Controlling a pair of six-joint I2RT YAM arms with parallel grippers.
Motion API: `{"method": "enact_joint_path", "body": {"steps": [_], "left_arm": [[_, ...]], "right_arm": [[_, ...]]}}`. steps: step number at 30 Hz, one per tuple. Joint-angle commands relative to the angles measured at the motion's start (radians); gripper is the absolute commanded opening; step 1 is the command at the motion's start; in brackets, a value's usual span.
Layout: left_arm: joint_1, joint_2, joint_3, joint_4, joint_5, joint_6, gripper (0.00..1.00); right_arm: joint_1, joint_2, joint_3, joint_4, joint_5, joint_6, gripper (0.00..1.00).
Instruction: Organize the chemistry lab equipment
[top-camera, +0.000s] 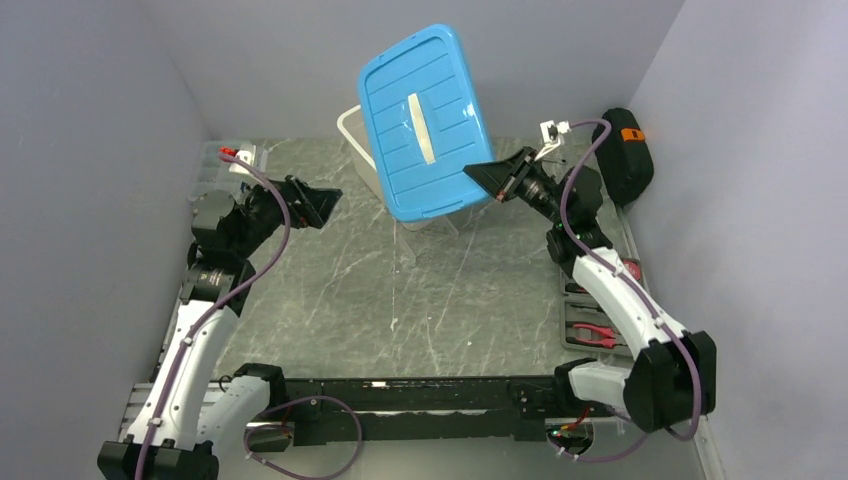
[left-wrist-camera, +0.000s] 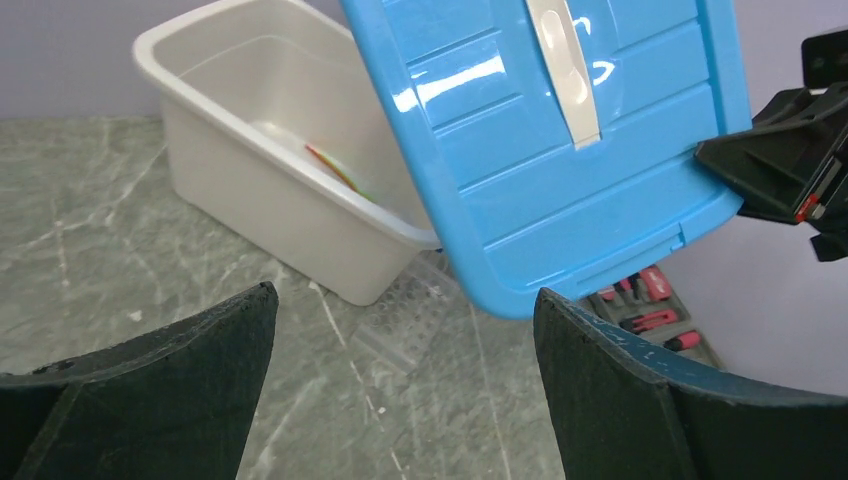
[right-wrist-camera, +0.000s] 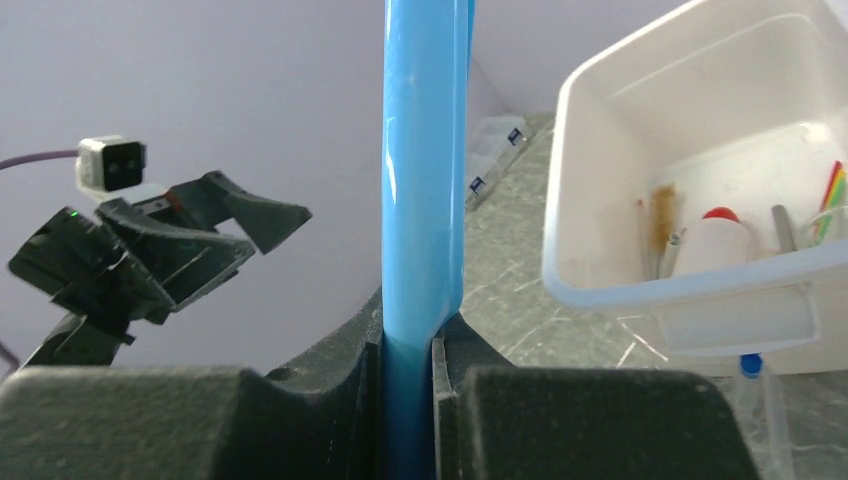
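Note:
My right gripper (right-wrist-camera: 408, 340) is shut on the edge of a blue lid (top-camera: 420, 120), which it holds tilted in the air over a white bin (left-wrist-camera: 250, 170). In the right wrist view the bin (right-wrist-camera: 600, 290) holds a squeeze bottle with a red nozzle (right-wrist-camera: 715, 240), a brush (right-wrist-camera: 660, 225) and a metal piece (right-wrist-camera: 785, 225). A blue-capped vial (right-wrist-camera: 750, 365) lies outside the bin's near wall. A clear tube rack (left-wrist-camera: 405, 330) lies on the table against the bin. My left gripper (top-camera: 320, 205) stands open and holds nothing, left of the lid.
A clear compartment organizer box (top-camera: 215, 165) stands at the back left. A black case (top-camera: 625, 150) sits at the back right. A tray of red-handled tools (top-camera: 595, 325) lies along the right edge, beside the right arm.

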Motion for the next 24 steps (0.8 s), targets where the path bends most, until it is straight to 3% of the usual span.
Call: {"method": "enact_joint_path", "body": {"steps": [1,9,16,24], "left_arm": [[0.016,-0.001,0.03,-0.037,-0.044,0.055,0.99],[0.02,0.013,0.016,-0.097,-0.092,0.155,0.99],[0.02,0.023,-0.012,-0.097,-0.111,0.174,0.99],[0.019,0.049,0.013,-0.107,-0.088,0.181,0.99]], "right_arm": [[-0.046,0.096,0.144,-0.016,-0.087,-0.028,0.0],[-0.081,0.333,0.427,-0.241,-0.279,-0.076,0.0],[-0.105,0.497,0.651,-0.479,-0.312,-0.147,0.0],[-0.153,0.74,0.882,-0.543,-0.449,-0.065,0.0]]}}
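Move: I hold the blue lid by its right-hand edge in my right hand, tilted up, its middle about 9 cm forward, 11 to the left and 4 above. The white bin it goes onto lies some 14 cm ahead, 15 to the left and 24 below that hand. The clear rack on the table is about 10 cm ahead, 8 left and 34 below it. From my empty left hand, the bin is about 25 cm ahead, 14 right and 23 below. With my right hand I keep my pinch on the lid's edge and carry it forward about 12 cm, sinking some 4 cm, over the white bin, tipping the fingers down nearly 20 degrees and turning counter-clockwise about 10 to lay the lid flatter. My left hand, still open and touching nothing, sinks some 5 cm and drifts slightly left beside the bin. ##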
